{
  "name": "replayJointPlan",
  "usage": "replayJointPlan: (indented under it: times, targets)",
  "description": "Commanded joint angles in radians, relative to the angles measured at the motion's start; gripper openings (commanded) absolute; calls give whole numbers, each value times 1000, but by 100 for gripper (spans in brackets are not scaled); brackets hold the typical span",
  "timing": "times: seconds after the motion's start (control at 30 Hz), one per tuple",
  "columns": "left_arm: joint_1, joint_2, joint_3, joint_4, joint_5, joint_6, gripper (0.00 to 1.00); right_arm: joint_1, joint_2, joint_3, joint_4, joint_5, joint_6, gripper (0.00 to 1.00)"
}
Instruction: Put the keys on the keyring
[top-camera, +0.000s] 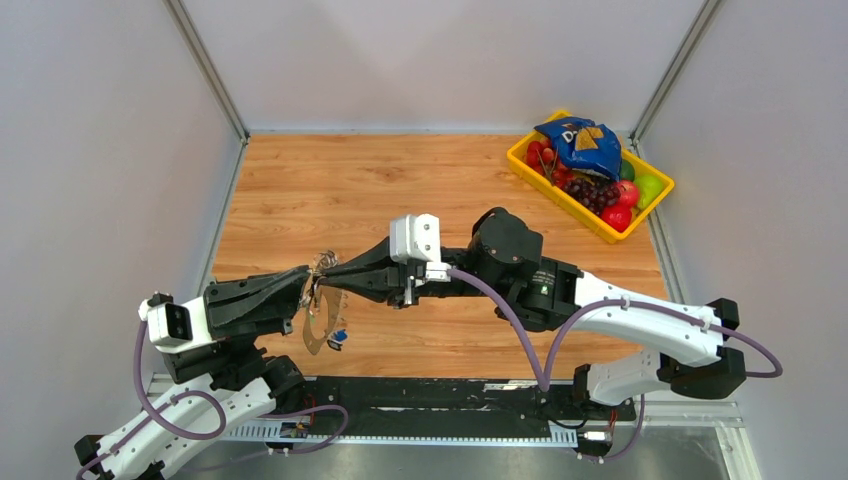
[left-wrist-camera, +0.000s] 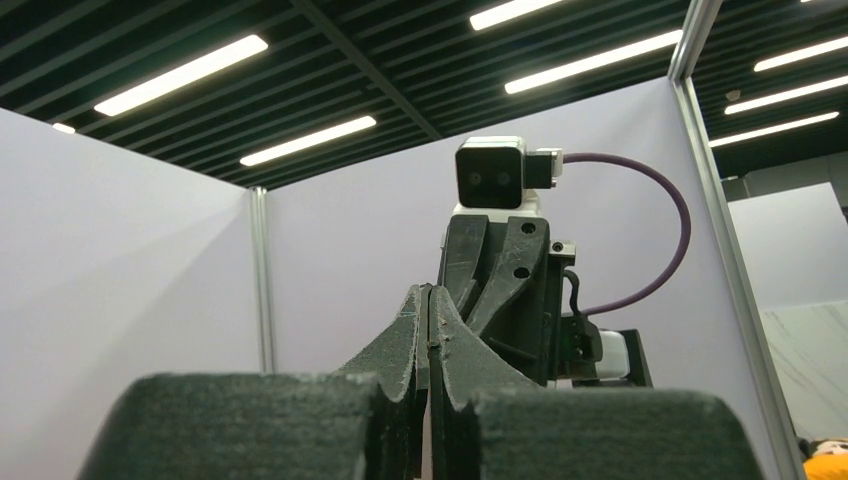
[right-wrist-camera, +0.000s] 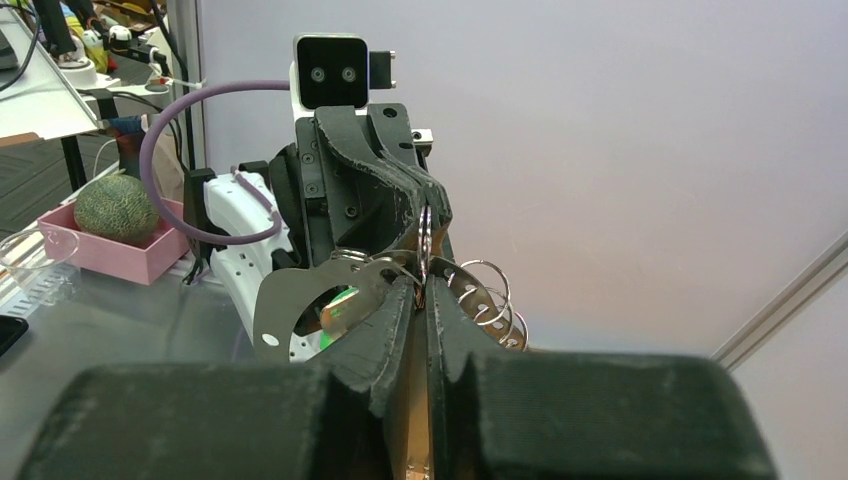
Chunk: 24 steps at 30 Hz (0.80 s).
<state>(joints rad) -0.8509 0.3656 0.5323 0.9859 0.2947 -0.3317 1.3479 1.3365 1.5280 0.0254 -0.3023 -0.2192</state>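
My two grippers meet tip to tip above the wooden table's near left part. The left gripper (top-camera: 308, 285) (left-wrist-camera: 430, 295) is shut on the keyring (top-camera: 314, 328), a flat thin metal hoop with small holes that hangs from its tips. In the right wrist view the keyring (right-wrist-camera: 278, 300) spreads to both sides of my fingers. Several small silver split rings (right-wrist-camera: 487, 288) sit on its right side. A key with a green tag (right-wrist-camera: 341, 310) shows through the hoop, and a blue-tagged key (top-camera: 340, 338) hangs low. The right gripper (top-camera: 331, 272) (right-wrist-camera: 425, 285) has its jaws almost together, pinching a thin silver ring at the tips.
A yellow basket (top-camera: 522, 160) at the back right holds a blue chip bag (top-camera: 580, 145) and fruit. Grey walls and metal posts close in the table on three sides. Off the table, a pink tray (right-wrist-camera: 130, 262) holds a melon.
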Motion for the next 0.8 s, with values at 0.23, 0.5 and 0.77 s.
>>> replayJointPlan:
  times: [0.23, 0.5, 0.77]
  targets:
    - [-2, 2, 47, 55, 10, -13, 0, 5, 5, 11, -22, -4, 16, 22]
    - [-3, -1, 45, 53, 11, -11, 0, 5, -44, 12, -56, 38, -2, 27]
    - [-3, 0, 46, 53, 11, -12, 0, 5, -40, 50, -68, 29, -16, 30]
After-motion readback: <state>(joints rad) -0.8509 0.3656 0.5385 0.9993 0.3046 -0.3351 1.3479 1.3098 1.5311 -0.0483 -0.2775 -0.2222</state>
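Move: The split ring pinched in the left fingertips lies about 2 cm to the right hand's left and 1 cm above it, level fore and aft; a metal key head on it is some 1 cm back and 1 cm left, at hand height. The steel plate hangs 3 cm back, 1 cm left and 5 cm lower, the blue key 4 cm back, 1 cm right and 8 cm lower. From the left hand, the ring is about 1 cm right and 1 cm below. Down first, by about 1.5 cm with a slight push left under the split ring, then back out to the right about 1.5 cm and up 1 cm, the right hand opens its barely parted fingers to roughly a third and ends with them spread on either side of the metal key head. The left hand keeps its pinch on the ring and barely shifts. ##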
